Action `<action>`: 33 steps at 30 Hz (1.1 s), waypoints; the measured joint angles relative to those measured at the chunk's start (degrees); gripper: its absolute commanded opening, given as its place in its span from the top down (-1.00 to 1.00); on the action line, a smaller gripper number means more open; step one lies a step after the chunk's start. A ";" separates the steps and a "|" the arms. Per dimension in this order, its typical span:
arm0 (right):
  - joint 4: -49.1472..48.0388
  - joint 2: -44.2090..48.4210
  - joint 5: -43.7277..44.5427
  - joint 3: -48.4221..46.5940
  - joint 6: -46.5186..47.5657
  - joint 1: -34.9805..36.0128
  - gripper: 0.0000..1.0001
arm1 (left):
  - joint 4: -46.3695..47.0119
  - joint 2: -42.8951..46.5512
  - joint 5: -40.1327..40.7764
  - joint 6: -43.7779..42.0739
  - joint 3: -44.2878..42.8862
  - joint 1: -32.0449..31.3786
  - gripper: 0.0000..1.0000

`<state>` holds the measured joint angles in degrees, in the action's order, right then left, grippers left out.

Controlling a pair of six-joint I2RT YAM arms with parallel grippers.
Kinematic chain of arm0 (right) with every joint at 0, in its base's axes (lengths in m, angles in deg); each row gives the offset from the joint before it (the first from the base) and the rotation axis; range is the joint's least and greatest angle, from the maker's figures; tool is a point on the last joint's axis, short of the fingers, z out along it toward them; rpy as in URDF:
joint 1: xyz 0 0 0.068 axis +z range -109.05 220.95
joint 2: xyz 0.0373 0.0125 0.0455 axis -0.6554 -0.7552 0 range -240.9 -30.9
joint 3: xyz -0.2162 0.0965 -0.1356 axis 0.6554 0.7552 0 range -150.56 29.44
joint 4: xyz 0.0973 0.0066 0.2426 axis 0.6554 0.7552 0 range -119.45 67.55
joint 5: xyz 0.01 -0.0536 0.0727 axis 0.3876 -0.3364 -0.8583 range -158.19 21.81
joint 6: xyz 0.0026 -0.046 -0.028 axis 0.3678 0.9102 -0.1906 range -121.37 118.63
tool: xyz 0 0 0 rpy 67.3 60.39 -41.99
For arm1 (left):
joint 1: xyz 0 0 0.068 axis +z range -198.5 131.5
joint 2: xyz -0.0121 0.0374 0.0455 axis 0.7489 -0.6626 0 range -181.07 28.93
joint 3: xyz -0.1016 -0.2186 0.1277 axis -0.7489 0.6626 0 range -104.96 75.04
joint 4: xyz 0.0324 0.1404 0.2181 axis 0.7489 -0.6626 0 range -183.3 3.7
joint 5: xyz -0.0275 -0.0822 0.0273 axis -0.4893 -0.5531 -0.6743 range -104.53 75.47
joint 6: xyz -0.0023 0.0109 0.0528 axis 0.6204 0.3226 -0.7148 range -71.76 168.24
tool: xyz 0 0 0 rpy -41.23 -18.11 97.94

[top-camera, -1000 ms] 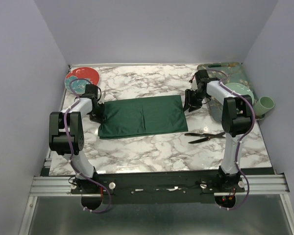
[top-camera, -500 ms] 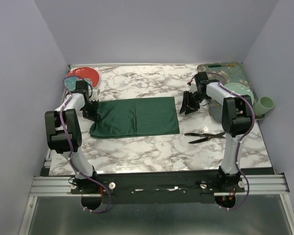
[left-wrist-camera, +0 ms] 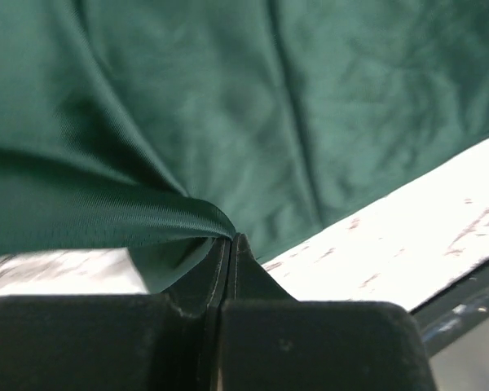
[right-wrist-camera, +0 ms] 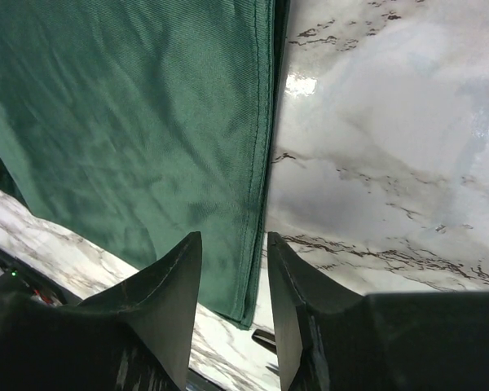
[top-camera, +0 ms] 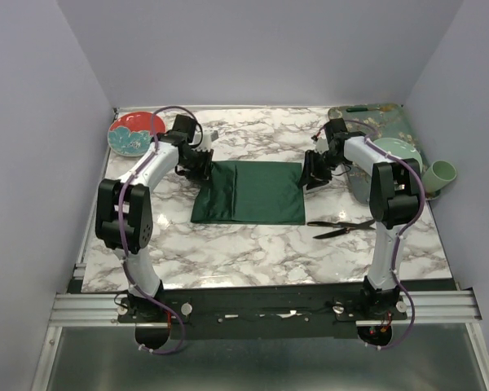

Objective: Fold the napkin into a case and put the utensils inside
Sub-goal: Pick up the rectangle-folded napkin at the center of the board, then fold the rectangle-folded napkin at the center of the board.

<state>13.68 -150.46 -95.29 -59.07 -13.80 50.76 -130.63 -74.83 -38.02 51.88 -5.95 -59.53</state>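
The dark green napkin (top-camera: 253,194) lies mid-table as a partly folded rectangle. My left gripper (top-camera: 205,166) is at its upper left corner, shut on a fold of the cloth. In the left wrist view the napkin (left-wrist-camera: 228,114) fills the frame and a lifted fold runs into my left gripper (left-wrist-camera: 231,239). My right gripper (top-camera: 312,173) stands open over the napkin's right edge. In the right wrist view that hemmed edge of the napkin (right-wrist-camera: 147,114) runs between the fingers of my right gripper (right-wrist-camera: 233,244). The two black utensils (top-camera: 342,227) lie on the marble, right of the napkin's front corner.
A red plate (top-camera: 135,133) sits at the back left. At the back right are a teal floral tray (top-camera: 373,119), a pale green plate (top-camera: 401,150) and a green cup (top-camera: 441,175). Purple walls close in the table (top-camera: 261,252).
My left gripper closed on the napkin's left edge and carried it up and to the right, so the cloth is now narrower. The right arm has barely moved.
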 measured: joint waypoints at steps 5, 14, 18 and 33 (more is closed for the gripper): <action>0.02 0.00 0.02 0.00 0.02 0.00 0.10 | 0.57 -3.21 -2.86 3.91 -4.61 -3.67 1.00; 0.26 0.00 -0.24 -0.42 0.39 0.00 0.09 | 4.20 -9.29 -5.53 7.65 -12.33 -11.28 1.00; 0.28 0.02 -0.26 -0.92 0.92 0.00 0.08 | 5.84 -11.93 -5.90 8.63 -15.04 -14.64 1.00; 2.19 0.33 -0.15 -1.36 2.62 -0.55 0.07 | 11.74 -21.86 -8.28 13.07 -24.46 -20.20 1.00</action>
<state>15.87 -150.14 -95.44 -60.43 -11.18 50.21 -118.90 -96.69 -46.30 64.95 -30.41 -79.72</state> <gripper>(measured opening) 0.462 0.009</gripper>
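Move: The left hand, some 8 cm above the table, already holds the napkin's lifted left edge. The napkin's right edge lies about 34 cm to this hand's right and 3 cm back; the open right gripper is beside that edge. The black utensils lie about 46 cm to the left hand's right and 16 cm back. From the right hand, the napkin's right edge is about 1 cm left, 2 cm back and 3 cm below. Still pinching the napkin's left edge in its shut fingers, the left hand carries it rightward over the cloth towards the right edge, about 21 cm at nearly constant height, quick at first and slowing late. On the way the wrist turns some 20 degrees, partly clockwise and partly dropping the hand's left side. ##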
